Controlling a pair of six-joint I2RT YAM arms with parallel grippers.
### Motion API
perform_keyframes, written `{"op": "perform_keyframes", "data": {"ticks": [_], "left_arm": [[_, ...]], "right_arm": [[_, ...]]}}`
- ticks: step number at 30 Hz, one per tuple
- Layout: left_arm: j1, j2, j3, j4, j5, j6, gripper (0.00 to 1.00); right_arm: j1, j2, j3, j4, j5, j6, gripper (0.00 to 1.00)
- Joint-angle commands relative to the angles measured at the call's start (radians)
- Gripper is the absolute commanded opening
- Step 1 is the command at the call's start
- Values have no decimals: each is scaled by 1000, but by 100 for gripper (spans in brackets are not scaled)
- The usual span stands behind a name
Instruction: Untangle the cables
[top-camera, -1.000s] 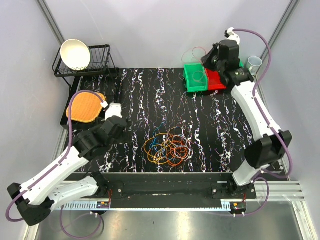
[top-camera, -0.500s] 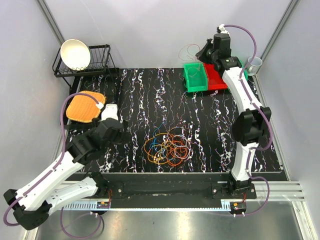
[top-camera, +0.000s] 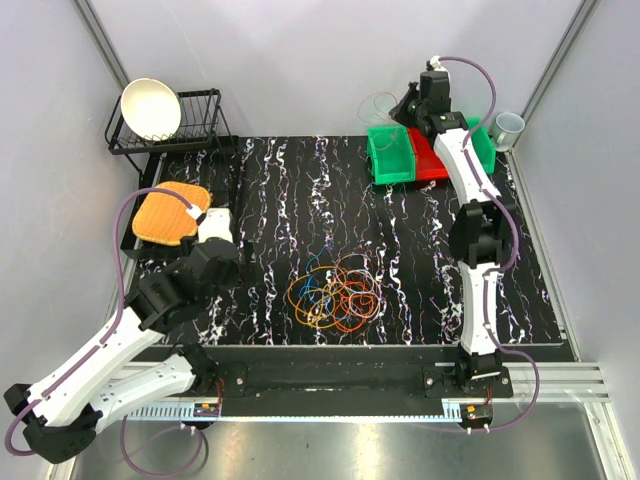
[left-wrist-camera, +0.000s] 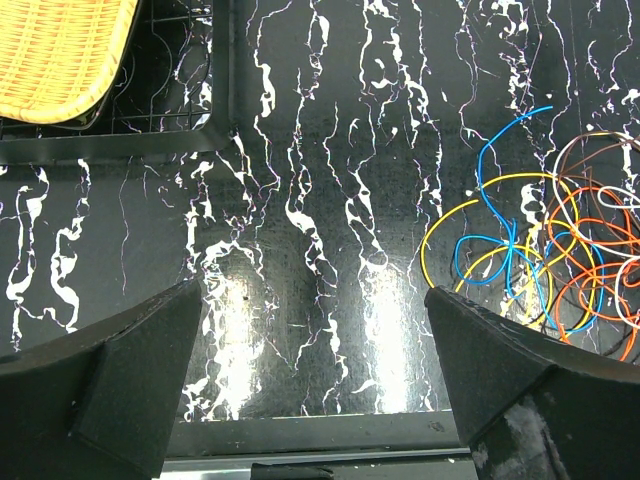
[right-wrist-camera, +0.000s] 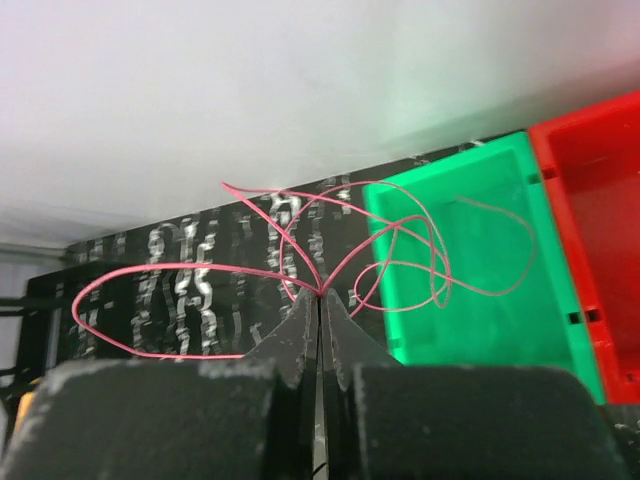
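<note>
A tangle of cables (top-camera: 335, 297), orange, yellow, blue and brown loops, lies on the black marbled mat near its front middle. In the left wrist view the cables (left-wrist-camera: 530, 255) sit at the right. My left gripper (top-camera: 216, 255) hovers left of the tangle, apart from it; the left gripper (left-wrist-camera: 315, 310) is open with only mat between its fingers. At the back right, my right gripper (top-camera: 406, 108) is raised behind the green bin (top-camera: 392, 155). The right gripper (right-wrist-camera: 320, 296) is shut on a thin pink cable (right-wrist-camera: 400, 225) whose loops fan out above the green bin (right-wrist-camera: 470, 260).
A red bin (top-camera: 430, 160) and a second green bin (top-camera: 482, 148) stand beside the first. A wire dish rack (top-camera: 195, 125) with a white bowl (top-camera: 150, 108) is at the back left, a yellow woven basket (top-camera: 170, 212) below it, and a cup (top-camera: 508, 125) at the far right.
The right arm has stretched farther back and left, carrying the pink cable up behind the green bin. The left arm has shifted slightly left and stays open.
</note>
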Motion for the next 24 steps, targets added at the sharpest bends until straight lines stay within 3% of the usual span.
{"op": "perform_keyframes", "data": {"ticks": [1, 16, 18, 21, 24], "left_arm": [[-1, -9, -5, 41, -12, 15, 99], [-1, 0, -6, 39, -14, 16, 99], [-1, 2, -6, 39, -12, 16, 99], [-1, -1, -8, 41, -12, 15, 99], [-1, 0, -6, 41, -12, 16, 99]], "right_arm": [[-30, 106, 143, -39, -24, -25, 0], [-32, 120, 84, -41, 12, -37, 0], [-32, 125, 91, -50, 34, -36, 35], [-36, 120, 113, -89, 68, -27, 77], [-41, 94, 111, -98, 103, -11, 88]]}}
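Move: My right hand holds the pink cable shut in its fingers. The near green bin, where it goes, is centred about 6 cm ahead, 3 cm to the right and 19 cm below. The red bin adjoins it, some 7 cm ahead of my hand and 13 cm to its right, at the same depth. From my left hand, that green bin is roughly 47 cm ahead, 32 cm to the right and 17 cm below. I sink my right hand about 8 cm towards the near green bin, easing a couple of centimetres forward and 3 cm to the right while the fingers tip down a little. Most of the drop comes early. Then, nearly still above the bin, I open my fingers wide and let go of the pink cable. ##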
